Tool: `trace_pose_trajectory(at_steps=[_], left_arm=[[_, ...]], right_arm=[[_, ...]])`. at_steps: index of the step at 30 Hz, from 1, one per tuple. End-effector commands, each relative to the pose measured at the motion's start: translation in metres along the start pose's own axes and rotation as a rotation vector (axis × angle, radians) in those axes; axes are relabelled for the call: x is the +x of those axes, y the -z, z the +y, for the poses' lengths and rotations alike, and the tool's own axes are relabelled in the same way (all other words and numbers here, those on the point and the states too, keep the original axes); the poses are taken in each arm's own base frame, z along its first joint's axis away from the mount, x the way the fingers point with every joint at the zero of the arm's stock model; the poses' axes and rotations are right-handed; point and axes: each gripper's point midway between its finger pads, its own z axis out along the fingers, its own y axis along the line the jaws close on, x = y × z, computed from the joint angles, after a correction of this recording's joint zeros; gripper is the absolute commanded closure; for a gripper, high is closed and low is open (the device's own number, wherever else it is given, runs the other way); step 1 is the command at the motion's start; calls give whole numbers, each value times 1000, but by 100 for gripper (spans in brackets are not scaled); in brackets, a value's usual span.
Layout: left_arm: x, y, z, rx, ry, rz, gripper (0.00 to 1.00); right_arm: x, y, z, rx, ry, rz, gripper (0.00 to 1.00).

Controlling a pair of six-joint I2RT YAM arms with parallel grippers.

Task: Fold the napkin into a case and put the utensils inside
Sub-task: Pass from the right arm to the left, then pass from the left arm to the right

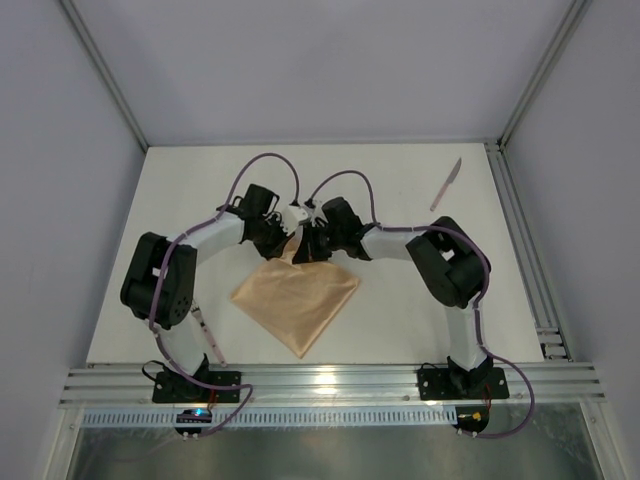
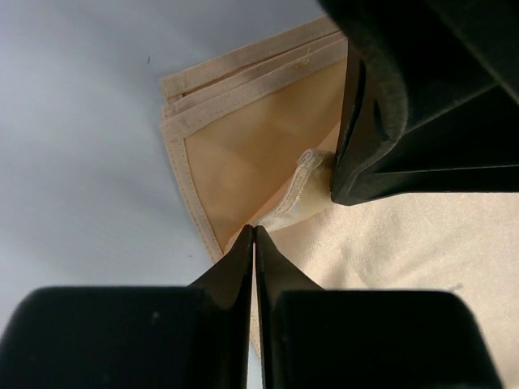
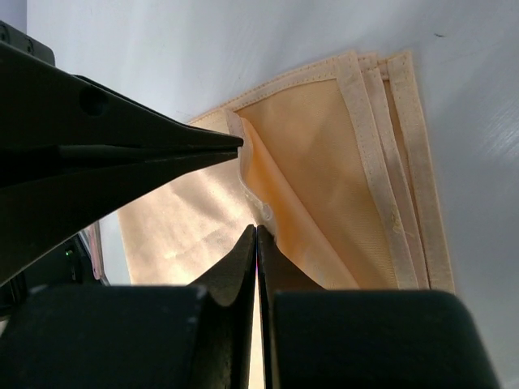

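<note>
The peach-orange napkin (image 1: 296,300) lies folded as a layered diamond in the middle of the table. Both grippers meet over its far corner. My left gripper (image 1: 293,243) is shut on the hemmed edge of the top layer (image 2: 302,182), which is lifted off the layers below (image 2: 243,154). My right gripper (image 1: 310,245) is shut on the same raised flap (image 3: 272,182) a little further along. Stacked hems (image 3: 381,162) show beside it. The pale knife (image 1: 446,184) lies far right at the back. A slim pink fork (image 1: 210,340) lies by the left arm's base.
Metal frame rails run along the table's right edge (image 1: 525,250) and near edge (image 1: 330,382). Grey walls close off the back and sides. Each arm's elbow (image 1: 160,280) (image 1: 450,262) stands out to its own side of the napkin.
</note>
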Motion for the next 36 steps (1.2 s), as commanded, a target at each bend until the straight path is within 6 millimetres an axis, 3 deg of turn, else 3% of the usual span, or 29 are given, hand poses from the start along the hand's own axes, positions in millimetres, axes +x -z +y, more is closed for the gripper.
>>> trace_pose_trajectory(at_steps=[1, 10, 13, 17, 23, 27, 28, 33, 36], left_arm=[[-1, 2, -7, 24, -16, -22, 100], [-3, 5, -8, 16, -31, -39, 100], [-2, 4, -8, 19, -26, -36, 100], [-2, 6, -9, 18, -25, -40, 100], [-10, 8, -9, 17, 0, -62, 100], [-13, 12, -14, 34, 10, -77, 100], [-13, 13, -14, 33, 9, -81, 100], [-11, 15, -16, 28, 12, -75, 100], [-11, 15, -17, 32, 13, -80, 100]], right_arm=[[-31, 19, 29, -83, 44, -101, 96], [-41, 38, 18, -107, 39, -145, 95], [-40, 42, 13, -117, 28, -157, 88], [-41, 44, 14, -129, 46, -167, 66], [-27, 35, 27, -203, 68, -155, 60], [-13, 43, 39, -238, 186, -267, 54], [-20, 49, 37, -202, 258, -336, 53], [-18, 70, 37, -148, 491, -526, 52], [-19, 71, 38, -96, 612, -576, 50]])
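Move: The napkin's flap edge is already pinched by both closed hands: the right fingers' hold is about 6 cm to the left hand's right and 1 cm back, at the same height. The napkin's middle lies some 9 cm back of the right hand, level sideways and 3 cm below; its far folded corner is about 6 cm ahead. The fork is roughly 16 cm back and 21 cm left of the right hand. The flap edge stays pinched in the left fingers, which sag back about 1 cm and rise slightly at the end, while the right hand gives it up. Still shut, the right hand draws rightward 2–3 cm, forward and up a little, opens to about half, then sweeps back some 6 cm over the napkin, rolling about 25 degrees as its fingers tip up. ##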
